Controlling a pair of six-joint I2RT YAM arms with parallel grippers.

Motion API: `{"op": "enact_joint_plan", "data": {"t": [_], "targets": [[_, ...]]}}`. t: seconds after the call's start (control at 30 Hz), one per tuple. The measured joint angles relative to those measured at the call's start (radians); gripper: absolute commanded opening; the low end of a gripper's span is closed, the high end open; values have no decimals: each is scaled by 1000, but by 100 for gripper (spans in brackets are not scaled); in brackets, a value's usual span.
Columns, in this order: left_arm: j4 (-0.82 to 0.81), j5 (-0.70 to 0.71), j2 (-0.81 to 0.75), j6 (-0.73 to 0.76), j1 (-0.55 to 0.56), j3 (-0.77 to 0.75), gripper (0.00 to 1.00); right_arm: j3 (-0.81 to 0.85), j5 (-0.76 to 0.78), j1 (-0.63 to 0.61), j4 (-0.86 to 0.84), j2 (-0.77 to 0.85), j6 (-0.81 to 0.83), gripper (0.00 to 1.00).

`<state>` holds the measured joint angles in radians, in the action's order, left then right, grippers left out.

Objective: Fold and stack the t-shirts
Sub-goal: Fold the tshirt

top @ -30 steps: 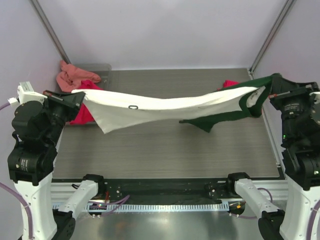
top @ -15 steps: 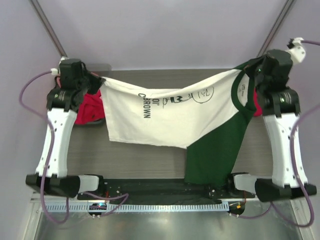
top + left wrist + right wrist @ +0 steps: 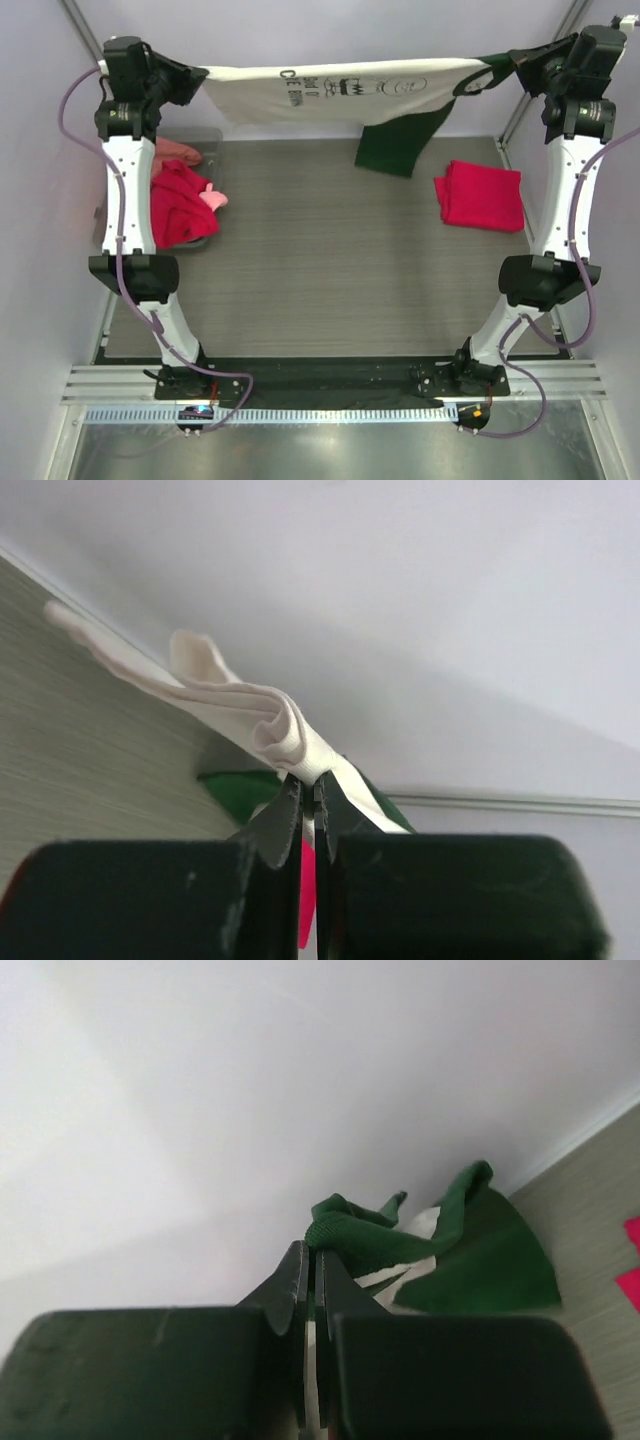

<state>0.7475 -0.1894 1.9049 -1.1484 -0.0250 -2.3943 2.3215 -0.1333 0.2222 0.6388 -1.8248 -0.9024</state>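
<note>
A cream-white t-shirt (image 3: 330, 92) with dark green shoulders and dark print hangs stretched high over the far end of the table, a green sleeve (image 3: 395, 145) dangling. My left gripper (image 3: 196, 78) is shut on its cream hem corner (image 3: 285, 735). My right gripper (image 3: 506, 62) is shut on its green shoulder edge (image 3: 360, 1232). A folded crimson-pink t-shirt (image 3: 481, 195) lies on the table at the right. A heap of unfolded shirts, crimson (image 3: 178, 205), salmon (image 3: 176, 152) and light pink (image 3: 213, 197), lies at the left.
The heap sits in a translucent grey tray (image 3: 203, 141) at the far left. Both arms (image 3: 133, 190) (image 3: 563, 180) stand raised and extended along the table's sides. Frame posts (image 3: 80, 28) run up the far corners. The wood-grain tabletop (image 3: 320, 270) shows between the arms.
Both grippers have carried the cream and green shirt from over the middle of the table to the far end, pulling it taut and high. The folded crimson shirt is now uncovered.
</note>
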Motion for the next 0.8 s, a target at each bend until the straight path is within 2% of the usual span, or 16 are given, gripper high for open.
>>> {"op": "enact_joint_plan", "data": {"t": [0.07,0.13,0.27,0.4,0.5,0.67,0.8], "targets": [[-92,-32,-29,-6,-19,87,0,-31,-37,8,-36,25,-13,1],[-192,-54,-82,-9,-29,246,0,-152,-66,11,-95,86,-20,1],[-351,-79,-166,-1,-32,592,0,-582,-114,22,-233,273,-36,1],[-465,-100,-236,6,-32,961,0,-957,-127,56,-302,384,-41,1],[-516,-103,-288,22,-32,1195,0,-1159,-125,70,-332,441,-36,1],[-560,-117,-396,62,-32,1448,0,-1431,-116,77,-357,586,3,1],[-597,-118,-543,96,-32,1609,0,-1566,-85,94,-355,728,43,1]]}}
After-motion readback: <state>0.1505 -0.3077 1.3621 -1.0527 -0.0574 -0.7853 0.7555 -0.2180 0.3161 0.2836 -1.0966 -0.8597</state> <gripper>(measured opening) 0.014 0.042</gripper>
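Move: The stretched white-and-green t-shirt is already pinched at both ends, high over the far part of the table. The open table it goes down onto centres roughly 31 cm right, 13 cm back and 45 cm below the left hand, and 29 cm left, 12 cm back and 47 cm below the right. The shirt bin lies about 13 cm left, 6 cm back and 38 cm under the left hand; the folded red shirt about 5 cm right, 3 cm back and 45 cm under the right. Down fast and then back towards the bases, both arms together: each hand sinks a bit over 30 cm and draws back some 17 cm, the left dropping nearly straight before it pulls back, the right easing back from the outset. The fingers tip down by about 25 degrees and keep their pinch on the shirt's two ends, trailing it onto the table between bin and red shirt. ##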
